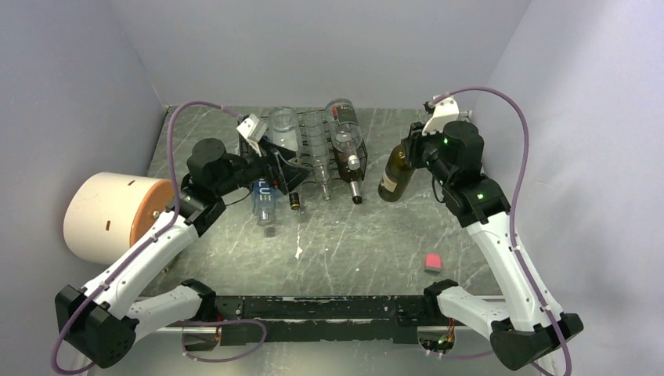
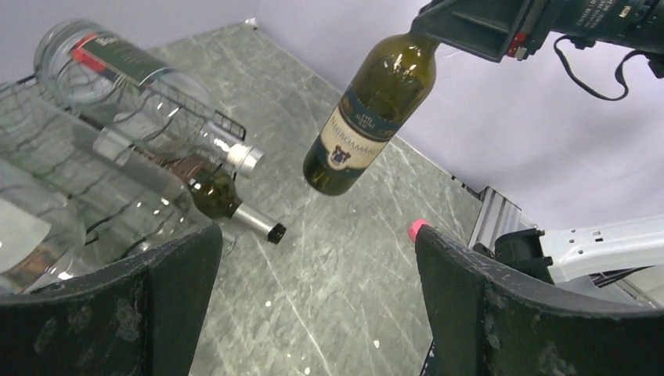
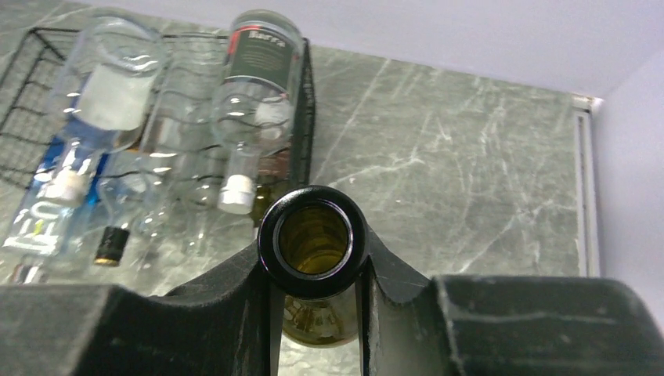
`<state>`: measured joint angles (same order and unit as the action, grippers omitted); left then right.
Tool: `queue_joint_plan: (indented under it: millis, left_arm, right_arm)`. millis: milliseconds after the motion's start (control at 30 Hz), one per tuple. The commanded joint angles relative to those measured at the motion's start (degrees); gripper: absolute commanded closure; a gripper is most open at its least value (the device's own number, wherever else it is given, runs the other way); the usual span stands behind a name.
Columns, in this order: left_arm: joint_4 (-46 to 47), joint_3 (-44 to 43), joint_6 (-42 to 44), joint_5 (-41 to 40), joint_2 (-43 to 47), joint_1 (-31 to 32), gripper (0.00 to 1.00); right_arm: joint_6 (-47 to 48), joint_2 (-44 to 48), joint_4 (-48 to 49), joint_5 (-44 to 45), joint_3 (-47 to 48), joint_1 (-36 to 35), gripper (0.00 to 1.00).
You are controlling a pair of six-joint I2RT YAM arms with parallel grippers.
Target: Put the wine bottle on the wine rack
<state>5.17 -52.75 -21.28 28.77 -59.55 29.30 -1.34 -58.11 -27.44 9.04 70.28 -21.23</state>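
Observation:
My right gripper (image 1: 413, 147) is shut on the neck of the wine bottle (image 1: 394, 176), a dark green one with a cream and blue label. It hangs base-down and slightly tilted above the table, to the right of the wine rack (image 1: 313, 160). Its open mouth (image 3: 313, 239) sits between my right gripper's fingers (image 3: 235, 290). From the left wrist, the bottle (image 2: 368, 110) hangs clear of the rack (image 2: 47, 133). My left gripper (image 1: 288, 174) is open at the rack's front left, nothing between its fingers (image 2: 117, 313).
The rack (image 3: 31, 86) holds several lying bottles: a clear one with a dark label (image 1: 344, 129), a clear blue-lettered one (image 1: 264, 200), a dark one with a silver neck (image 2: 227, 200). A white and orange cylinder (image 1: 110, 215) stands left. A pink block (image 1: 432, 262) lies front right.

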Motion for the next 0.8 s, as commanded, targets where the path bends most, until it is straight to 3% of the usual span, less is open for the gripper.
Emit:
queue_joint_plan:
  millis: [0, 300, 600, 767]
  left_arm:
    - [7.35, 1.13, 2.57, -3.29, 0.12, 3.31, 0.03]
    - [12.04, 3.39, 9.23, -1.34, -2.96, 9.0, 0.03]
    - [20.91, 10.02, 15.05, 3.76, -5.54, 12.86, 0.03]
    - [21.24, 11.47, 15.87, 5.68, -8.13, 13.66, 0.03]
  right_arm:
    - [-0.32, 1.57, 0.68, -10.66, 5.99, -0.72, 1.0]
    - [-0.91, 0.47, -2.51, -29.51, 10.07, -1.09, 1.0]
    - [-7.16, -1.49, 6.19, -45.38, 5.75, -1.09, 1.0]
    - [-11.02, -2.2, 12.55, -50.69, 3.01, -1.09, 1.0]
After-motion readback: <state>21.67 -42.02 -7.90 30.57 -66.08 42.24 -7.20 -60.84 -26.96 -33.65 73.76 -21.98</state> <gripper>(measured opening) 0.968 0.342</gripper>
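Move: The wine bottle, already held by its neck in the right hand, has its middle about 25 cm right of the open left gripper, 5 cm ahead and 8 cm lower. The left gripper is some 27 cm left of the right hand, 6 cm back and 2 cm lower. From the right hand, the rack's middle is about 28 cm left, 18 cm ahead and 27 cm down; the dark bottle at its right end is 14 cm left, 13 cm ahead and 27 cm down. The wine bottle, still gripped by its neck in the right hand, is carried about 12 cm left and half as far back, rising slightly, while that wrist swings some 40 degrees counter-clockwise and its base swings towards the left gripper. The left hand comes to meet it, right and back, then mostly down, about 7 cm each to the right and down; its fingers stay wide open. ##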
